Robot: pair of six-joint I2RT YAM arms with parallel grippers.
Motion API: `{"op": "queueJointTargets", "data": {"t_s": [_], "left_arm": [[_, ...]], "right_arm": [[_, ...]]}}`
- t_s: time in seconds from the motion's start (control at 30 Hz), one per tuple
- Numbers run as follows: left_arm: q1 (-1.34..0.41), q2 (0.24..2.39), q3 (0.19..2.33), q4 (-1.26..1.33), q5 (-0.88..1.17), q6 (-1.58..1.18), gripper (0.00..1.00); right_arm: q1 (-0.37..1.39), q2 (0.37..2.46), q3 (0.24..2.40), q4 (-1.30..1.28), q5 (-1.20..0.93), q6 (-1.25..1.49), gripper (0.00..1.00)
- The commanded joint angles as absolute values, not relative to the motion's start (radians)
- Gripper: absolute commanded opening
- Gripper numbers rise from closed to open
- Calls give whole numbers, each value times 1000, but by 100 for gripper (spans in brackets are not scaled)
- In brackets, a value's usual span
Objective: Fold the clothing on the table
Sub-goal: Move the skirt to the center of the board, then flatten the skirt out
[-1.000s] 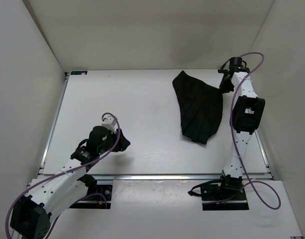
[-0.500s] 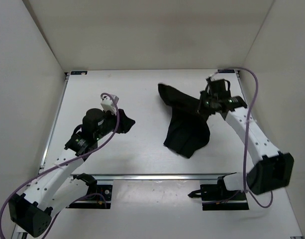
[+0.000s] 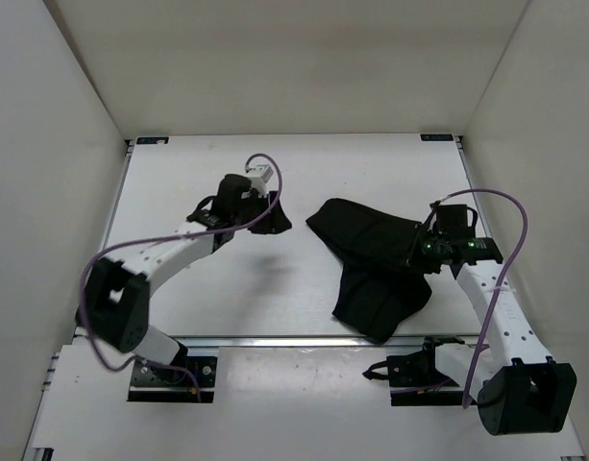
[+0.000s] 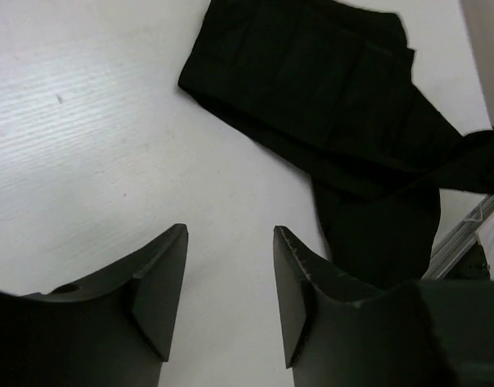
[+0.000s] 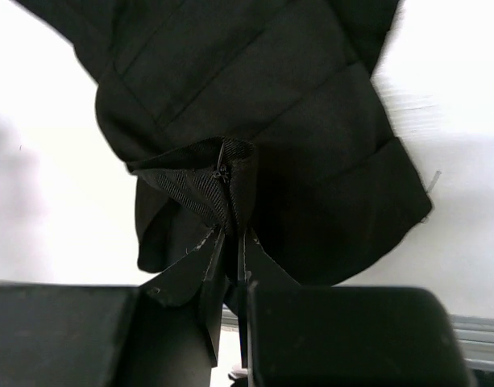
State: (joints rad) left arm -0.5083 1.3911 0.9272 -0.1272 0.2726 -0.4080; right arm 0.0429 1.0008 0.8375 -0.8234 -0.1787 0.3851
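The clothing (image 3: pixel 371 254) is a limp black garment, bunched on the right half of the white table (image 3: pixel 208 182). My right gripper (image 3: pixel 416 257) is shut on its right edge; in the right wrist view the fingers (image 5: pixel 232 242) pinch a fold of fabric beside a zipper, and the rest of the clothing (image 5: pixel 255 89) spreads beyond. My left gripper (image 3: pixel 278 224) stands open over bare table, a little left of the garment. In the left wrist view its gripper (image 4: pixel 229 242) holds nothing, and the clothing (image 4: pixel 327 89) lies ahead to the right.
White walls close in the table on three sides. A metal rail (image 3: pixel 304 338) runs along the near edge, just below the garment's lower end. Black brackets (image 3: pixel 152 140) mark the far corners. Cables loop over both arms.
My right gripper has pulled the clothing from the far right toward the near right edge. My left arm has swung from near left up and right, toward the garment.
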Motion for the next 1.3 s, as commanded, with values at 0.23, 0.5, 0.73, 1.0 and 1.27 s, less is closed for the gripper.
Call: {"op": "queueJointTargets", "data": {"t_s": [0.23, 0.5, 0.73, 1.0, 1.27], "left_arm": [[-529, 1966, 1420, -232, 342, -489, 53], [-520, 2137, 1583, -336, 246, -434, 58], [-491, 2224, 1598, -278, 337, -480, 60], [-515, 2298, 1680, -284, 445, -502, 51], [-491, 2292, 1617, -134, 691, -606, 0]], "right_arm": [[55, 982, 807, -752, -265, 376, 0], [29, 993, 818, -744, -304, 370, 0], [54, 1000, 839, -745, -314, 380, 0], [11, 980, 839, -746, -334, 359, 0], [15, 974, 833, -744, -356, 368, 0]]}}
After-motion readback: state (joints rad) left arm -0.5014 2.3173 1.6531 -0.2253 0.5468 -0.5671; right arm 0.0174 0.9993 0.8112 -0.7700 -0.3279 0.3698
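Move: The skirt's near left corner lies about 11 cm ahead of the open left hand, 8 cm to its right and 14 cm below. The skirt's lower flap is roughly 17 cm back and 25 cm right of that hand, at table height. The right gripper, shut on a raised part of the skirt beside the zip, stands some 8 cm back and 33 cm right of the left hand, 2 cm lower. From the right hand the corner is about 18 cm ahead, 25 cm left and 12 cm below. The left hand dives open-fingered forward, down and to the right onto the skirt's left corner, sinking about 13 cm while the fingers tip further down, then skims level, a little farther forward and right, until it eases back some 2 cm, still going right, and shuts its fingertips on the cloth edge there. Meanwhile the right hand keeps its pinch beside the zip, holding that part of the skirt up off the board with only a drift of about 2 cm to the left. ##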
